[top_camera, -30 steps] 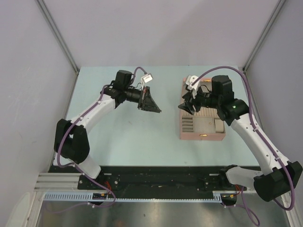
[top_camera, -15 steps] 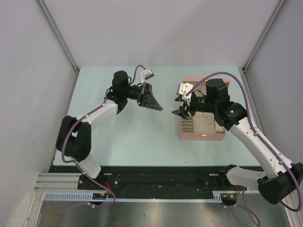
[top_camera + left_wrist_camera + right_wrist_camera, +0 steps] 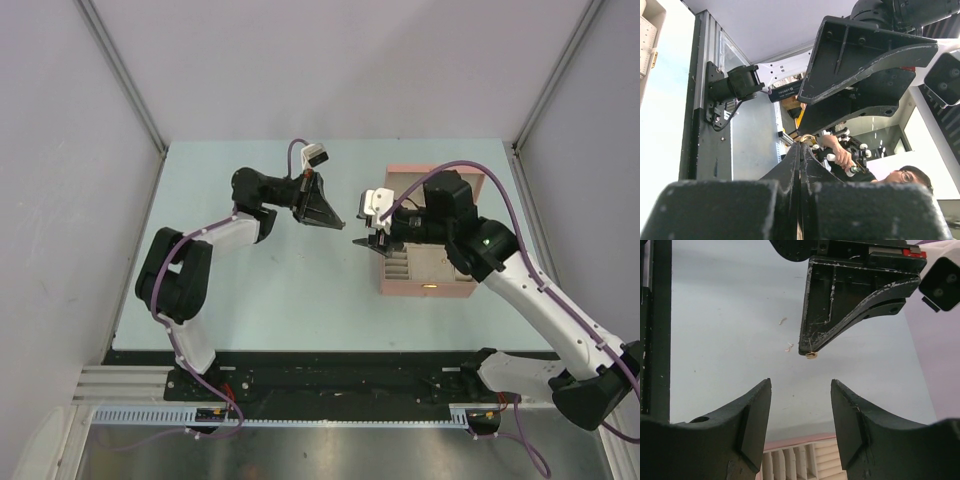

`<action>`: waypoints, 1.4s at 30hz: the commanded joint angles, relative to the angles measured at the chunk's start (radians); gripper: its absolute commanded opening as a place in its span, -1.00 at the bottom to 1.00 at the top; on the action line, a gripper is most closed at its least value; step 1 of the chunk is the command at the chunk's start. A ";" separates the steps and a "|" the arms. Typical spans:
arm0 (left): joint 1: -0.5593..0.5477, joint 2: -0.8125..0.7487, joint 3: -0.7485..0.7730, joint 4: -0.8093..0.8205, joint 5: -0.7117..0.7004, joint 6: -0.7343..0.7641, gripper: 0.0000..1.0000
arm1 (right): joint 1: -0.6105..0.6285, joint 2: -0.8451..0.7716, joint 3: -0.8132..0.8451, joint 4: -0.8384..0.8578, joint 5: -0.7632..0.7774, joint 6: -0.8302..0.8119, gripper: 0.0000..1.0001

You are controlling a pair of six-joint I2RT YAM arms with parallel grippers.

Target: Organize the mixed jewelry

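My left gripper [image 3: 338,224] hangs above the table's middle, shut on a tiny gold ring [image 3: 808,137] that pokes out past its tips. The right wrist view shows that same gold piece [image 3: 811,355] at the tip of the left gripper [image 3: 810,349]. My right gripper [image 3: 364,241] faces it from the right, just off the pink box's left edge, open and empty, a short gap away. Two tiny metallic jewelry pieces [image 3: 783,320] [image 3: 789,346] lie on the pale table beyond. A cream rectangular piece is in view in the pink box.
The open pink box [image 3: 428,288] with cream slotted ring rows [image 3: 805,460] sits at the right, under and behind my right wrist. Grey walls close the table in on both sides and at the back. The black rail [image 3: 330,375] runs along the near edge.
The left gripper has risen a little and turned above the table's middle, still shut. The right gripper has moved left off the box until it faces the left gripper's tips.
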 commanded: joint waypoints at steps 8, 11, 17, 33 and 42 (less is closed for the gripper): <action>-0.009 -0.057 -0.030 0.070 0.002 0.003 -0.99 | 0.031 0.056 0.096 0.008 0.027 -0.007 0.03; -0.012 -0.061 -0.033 0.064 0.002 0.013 -0.99 | 0.038 0.070 0.109 0.003 0.027 -0.009 0.01; -0.016 -0.060 -0.034 0.064 0.003 0.018 -0.99 | 0.049 0.087 0.124 -0.009 0.035 -0.015 -0.05; -0.018 -0.066 -0.039 0.087 0.003 0.015 -0.99 | 0.063 0.113 0.144 -0.034 0.036 -0.030 -0.48; -0.018 -0.063 -0.041 0.110 -0.001 0.000 -0.99 | 0.063 0.107 0.144 -0.047 0.038 -0.035 -0.38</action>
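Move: The left hand already holds a small gold earring in its shut fingertips, the piece sticking out about 1 cm to its right. From the right hand, open and pointing left, the earring lies some 3 cm left and 2 cm ahead, about level. The jewelry box's tray is roughly 15 cm to the right hand's right, 4 cm ahead and 25 cm below; a loose piece lies about 12 cm left of that hand, neither ahead nor back, also 25 cm down. The left fingers keep their pinch on the gold earring, easing back about 1 cm, while the right hand creeps roughly 2.5 cm left and slightly forward towards it. The right fingers narrow from a little over half open to about a quarter, one tip either side of the earring, without shutting; whether they touch it can't be seen. ##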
